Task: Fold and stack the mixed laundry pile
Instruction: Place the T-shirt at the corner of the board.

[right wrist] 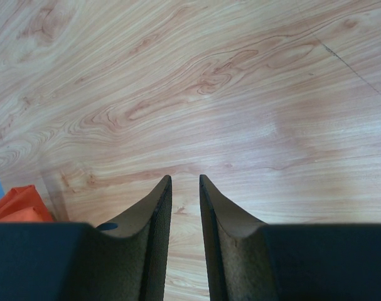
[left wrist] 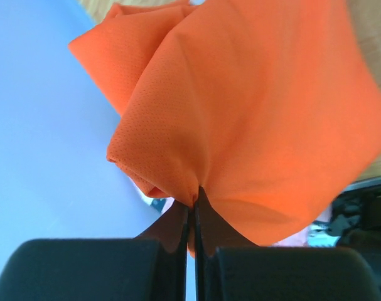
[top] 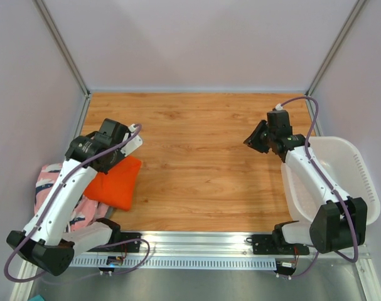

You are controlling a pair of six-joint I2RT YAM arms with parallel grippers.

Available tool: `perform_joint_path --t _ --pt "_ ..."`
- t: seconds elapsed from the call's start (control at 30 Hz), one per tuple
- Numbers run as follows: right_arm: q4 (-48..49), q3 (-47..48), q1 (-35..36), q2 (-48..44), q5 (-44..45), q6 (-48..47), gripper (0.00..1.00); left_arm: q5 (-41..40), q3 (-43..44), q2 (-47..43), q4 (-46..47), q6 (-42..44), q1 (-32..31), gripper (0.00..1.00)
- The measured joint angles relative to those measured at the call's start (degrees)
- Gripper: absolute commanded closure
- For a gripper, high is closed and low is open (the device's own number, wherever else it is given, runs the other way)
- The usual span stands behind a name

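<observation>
My left gripper (left wrist: 194, 199) is shut on a fold of the bright orange garment (left wrist: 253, 113), which spreads out beyond the fingertips. From above, the orange garment (top: 118, 183) lies at the table's left side, partly under the left arm, with the left gripper (top: 122, 160) at its far edge. A pink garment with a dark-and-white pattern (top: 47, 182) lies beside it at the left edge, partly hidden by the arm. My right gripper (top: 248, 141) hangs over bare wood at the right, and in its wrist view the right gripper (right wrist: 185, 180) is open and holds nothing. The orange garment (right wrist: 17, 204) peeks in at that view's left.
A white slotted plastic basket (top: 361, 172) stands at the right edge, beside the right arm. The wooden tabletop (top: 196, 157) lies between the arms. Pale walls close in the back and both sides. A metal rail (top: 203, 241) runs along the near edge.
</observation>
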Motion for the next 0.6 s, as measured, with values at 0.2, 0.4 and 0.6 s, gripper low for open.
perform_joint_path --t 0.2,0.4,0.6 --pt "0.0 0.0 -0.22 -0.07 -0.02 -0.17 0.73 -3.82 -3.02 -7.37 0.44 5.97 8.17 1.0" --pt "0.26 0.0 -0.31 -0.07 -0.04 -0.17 0.73 -4.59 -10.82 -13.66 -0.09 12.79 14.23 1.0" --pt "0.46 0.0 -0.33 -0.04 -0.11 -0.55 0.73 -5.33 -14.23 -13.92 0.13 22.77 29.46 1.0"
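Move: The left hand already grips a corner of the orange T-shirt, which hangs below it. The pink patterned stack where it goes has its middle about 16 cm to this hand's left, some 5 cm back and roughly 20 cm below; the board's near left corner lies about 24 cm left, 17 cm back and 23 cm down. From the right hand the pink stack is some 68 cm left, 17 cm back and 13 cm lower. Bring the left gripper about 12 cm to the left and 8 cm back, so it comes in above the pink stack. Let it rise slightly at first, then sink some 3 cm as it travels, swinging the wrist roughly 20 degrees, partly counter-clockwise with its left side rising. Keep the fingers shut on the orange T-shirt. ##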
